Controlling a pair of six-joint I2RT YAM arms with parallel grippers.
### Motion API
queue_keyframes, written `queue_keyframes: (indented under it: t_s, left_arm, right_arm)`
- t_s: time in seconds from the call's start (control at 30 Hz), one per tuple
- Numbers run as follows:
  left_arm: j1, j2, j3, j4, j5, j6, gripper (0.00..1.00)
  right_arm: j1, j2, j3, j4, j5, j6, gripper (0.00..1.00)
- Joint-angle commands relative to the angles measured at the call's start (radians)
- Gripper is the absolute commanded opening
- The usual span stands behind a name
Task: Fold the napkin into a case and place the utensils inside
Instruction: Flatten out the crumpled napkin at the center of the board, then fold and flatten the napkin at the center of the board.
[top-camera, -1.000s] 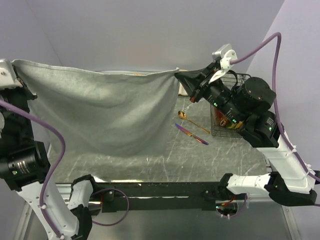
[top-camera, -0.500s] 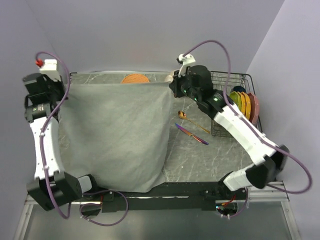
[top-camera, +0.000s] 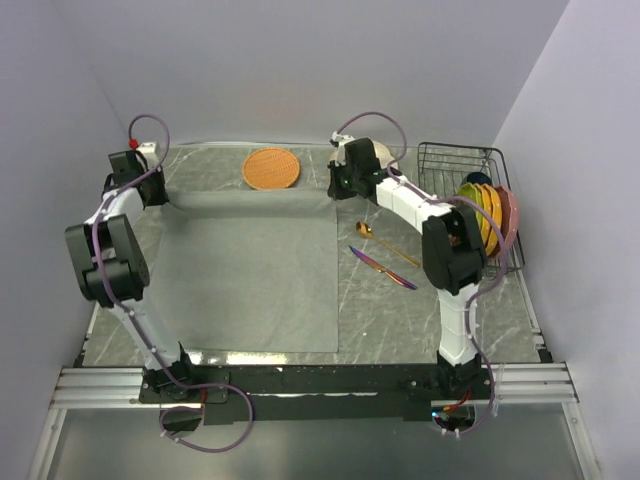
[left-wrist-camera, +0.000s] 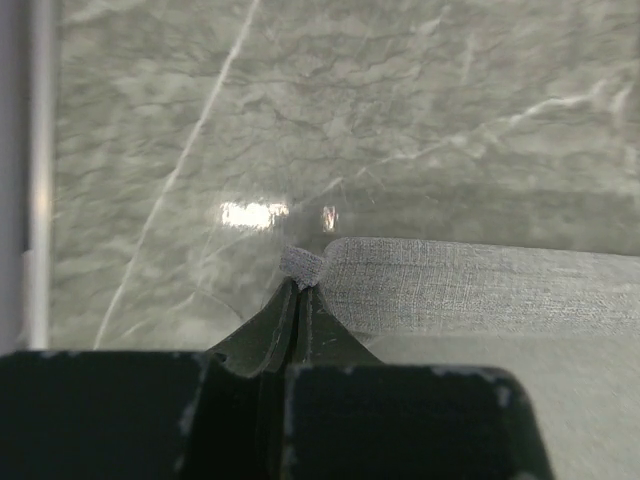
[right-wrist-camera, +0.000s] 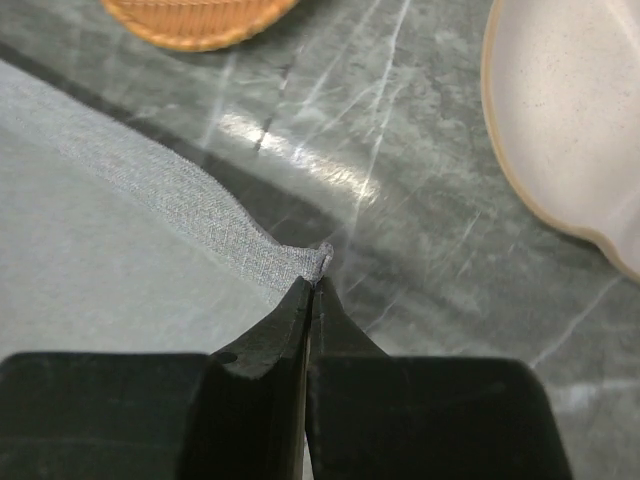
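The grey napkin (top-camera: 250, 270) lies spread flat over the left and middle of the table. My left gripper (top-camera: 158, 193) is shut on its far left corner (left-wrist-camera: 302, 264). My right gripper (top-camera: 338, 190) is shut on its far right corner (right-wrist-camera: 318, 262). Both hold the far edge stretched, slightly raised off the table. The gold spoon (top-camera: 385, 243) and the purple knife (top-camera: 382, 267) lie on the bare table to the right of the napkin, apart from it.
A round orange woven mat (top-camera: 271, 168) lies just beyond the napkin's far edge, also in the right wrist view (right-wrist-camera: 195, 18). A pale bowl (right-wrist-camera: 570, 130) sits behind my right gripper. A wire rack (top-camera: 470, 200) of coloured plates stands at the far right.
Both arms have swung from high up down to the table's far side, lowering the napkin from hanging in the air to lying spread flat, corners still gripped.
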Motion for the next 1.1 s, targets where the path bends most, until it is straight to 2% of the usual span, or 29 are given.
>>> queue_keyframes:
  t_s: [0.0, 0.17, 0.3, 0.43, 0.53, 0.67, 0.8, 0.93, 1.07]
  left_arm:
    - [-0.001, 0.105, 0.157, 0.042, 0.048, -0.028, 0.01]
    - [-0.008, 0.134, 0.213, -0.012, 0.061, -0.007, 0.01]
    - [-0.004, 0.119, 0.257, -0.179, 0.084, 0.126, 0.01]
    - [0.030, 0.060, 0.220, -0.338, 0.160, 0.263, 0.03]
    - [0.044, -0.005, 0.165, -0.401, 0.178, 0.354, 0.04]
    - [0.085, -0.151, 0.009, -0.458, 0.189, 0.450, 0.04]
    - [0.104, -0.255, -0.119, -0.516, 0.180, 0.556, 0.05]
    - [0.128, -0.357, -0.241, -0.530, 0.138, 0.636, 0.05]
    - [0.162, -0.394, -0.349, -0.535, 0.100, 0.732, 0.04]
  right_arm:
    - [-0.027, 0.050, 0.146, 0.028, -0.017, -0.049, 0.00]
    - [-0.038, 0.066, 0.195, -0.010, -0.054, -0.070, 0.00]
    - [-0.037, 0.035, 0.187, -0.065, -0.110, -0.095, 0.00]
    - [-0.031, -0.020, 0.124, -0.157, -0.170, -0.170, 0.00]
    - [-0.027, -0.107, 0.016, -0.187, -0.209, -0.204, 0.00]
    - [0.002, -0.217, -0.136, -0.234, -0.271, -0.271, 0.00]
    - [0.045, -0.324, -0.277, -0.271, -0.269, -0.388, 0.00]
    - [0.095, -0.388, -0.397, -0.314, -0.265, -0.426, 0.00]
    - [0.160, -0.398, -0.452, -0.322, -0.246, -0.417, 0.00]
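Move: Each hand holds a far corner of the napkin, roughly 5 cm above the board. The napkin's middle lies about 20 cm back and 23 cm right of the left hand, and 20 cm back and 23 cm left of the right hand. From the right hand, the woven mat is some 10 cm ahead and 18 cm left, the white plate 10 ahead and 9 right, the spoon 13 back and 15 right, and the knife 19 back and 14 right. Still pinching the napkin's two far corners, both hands carry that edge about 3 cm forward, dipping slightly at first. They then reverse and sweep it back some 20 cm towards the bases, low over the napkin. The wrists swing as they go, left clockwise and right counter-clockwise by 25 to 30 degrees, and the left fingers tip more steeply down. ##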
